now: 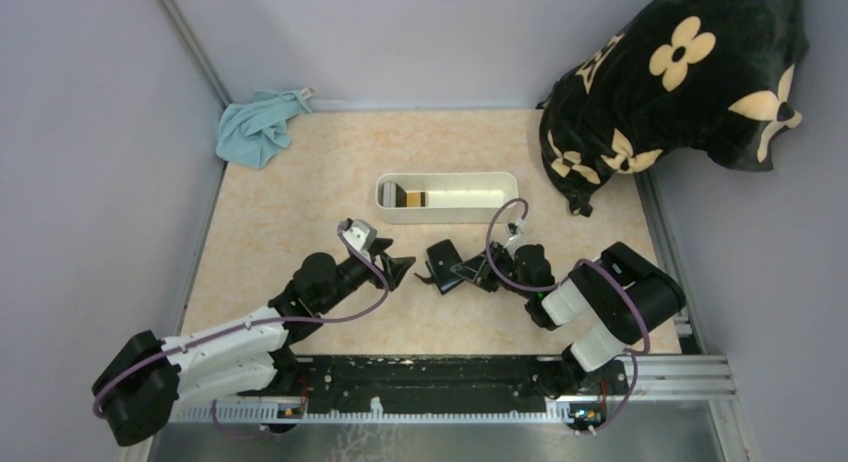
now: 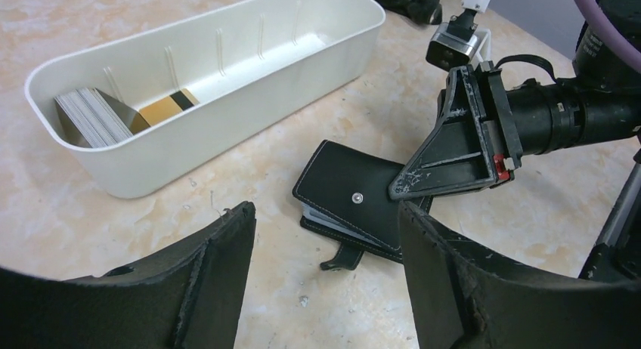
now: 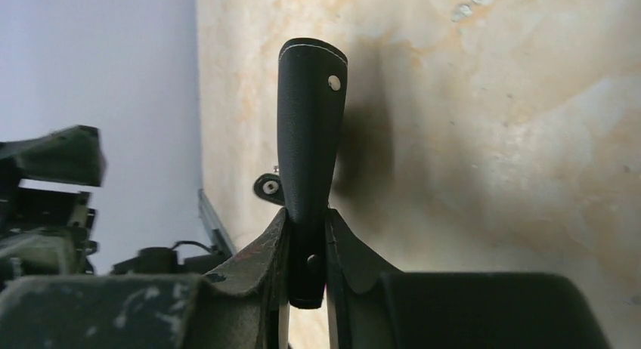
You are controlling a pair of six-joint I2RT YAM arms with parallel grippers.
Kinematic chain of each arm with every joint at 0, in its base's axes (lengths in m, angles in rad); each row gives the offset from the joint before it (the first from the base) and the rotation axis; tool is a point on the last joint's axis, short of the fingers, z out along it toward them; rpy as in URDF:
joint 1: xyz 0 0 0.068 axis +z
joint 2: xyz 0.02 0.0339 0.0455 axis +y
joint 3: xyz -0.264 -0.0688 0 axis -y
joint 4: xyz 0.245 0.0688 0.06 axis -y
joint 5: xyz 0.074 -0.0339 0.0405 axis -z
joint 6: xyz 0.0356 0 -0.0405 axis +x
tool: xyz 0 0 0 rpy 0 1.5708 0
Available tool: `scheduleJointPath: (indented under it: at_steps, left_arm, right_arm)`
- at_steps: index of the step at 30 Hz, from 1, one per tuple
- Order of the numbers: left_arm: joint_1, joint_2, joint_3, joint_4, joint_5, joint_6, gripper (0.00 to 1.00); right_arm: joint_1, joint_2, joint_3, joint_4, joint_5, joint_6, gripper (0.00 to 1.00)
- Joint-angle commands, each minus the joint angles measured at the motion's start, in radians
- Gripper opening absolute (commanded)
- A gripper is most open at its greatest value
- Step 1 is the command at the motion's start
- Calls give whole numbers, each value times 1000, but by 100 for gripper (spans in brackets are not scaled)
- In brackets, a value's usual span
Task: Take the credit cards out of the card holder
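Note:
The black card holder (image 2: 349, 192) is held folded just above the table with its snap strap (image 2: 344, 257) hanging loose. Pale grey-blue edges of credit cards (image 2: 326, 219) show between its covers. My right gripper (image 3: 308, 251) is shut on the card holder (image 3: 308, 130), pinching its right edge; in the left wrist view its fingers (image 2: 446, 164) reach in from the right. My left gripper (image 2: 325, 288) stands open just left of the card holder (image 1: 444, 265), nothing between its fingers. A stack of cards (image 2: 91, 116) and a gold card (image 2: 168, 106) lie in the white tray (image 2: 249, 100).
The white tray (image 1: 470, 210) stands just behind the card holder. A blue cloth (image 1: 258, 127) lies at the back left corner and a black flowered cushion (image 1: 680, 82) at the back right. Grey walls close in both sides; a metal rail (image 1: 450, 382) runs along the near edge.

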Motion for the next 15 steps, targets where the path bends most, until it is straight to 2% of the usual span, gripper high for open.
scheduleJointPath:
  at_steps: [1,3,7,10,15]
  left_arm:
    - [2,45,18,100,27,-43,75]
    - [2,49,10,120,-5,-58,75]
    - [2,66,39,29,-179,-89,75]
    - [2,59,48,-22,-255,-101,75]
    - [2,27,34,-35,-303,-145,76]
  right_arm:
    - [23,-25,30,-63,59,-65,26]
    - [32,-47,35,-95,78,-85,38]
    - [62,-190,80,-424,199,-185,60]
    - [99,-345,143,-722,347,-294,63]
    - [106,-547,221,-1007,492,-464,62]
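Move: The card holder is pinched by its right-hand edge in the right hand, its middle about 4 cm to that hand's left, 1 cm ahead and 1 cm below. The white tray stands some 14 cm ahead and 3 cm left of this hand, its grey card stack about 16 cm ahead and 15 cm left. From the open left hand the card holder is roughly 8 cm right, level in reach, and 11 cm below. Right hand sinks 2.5 cm, opening to free the card holder onto the table, then rises; left hand edges forward-left. ##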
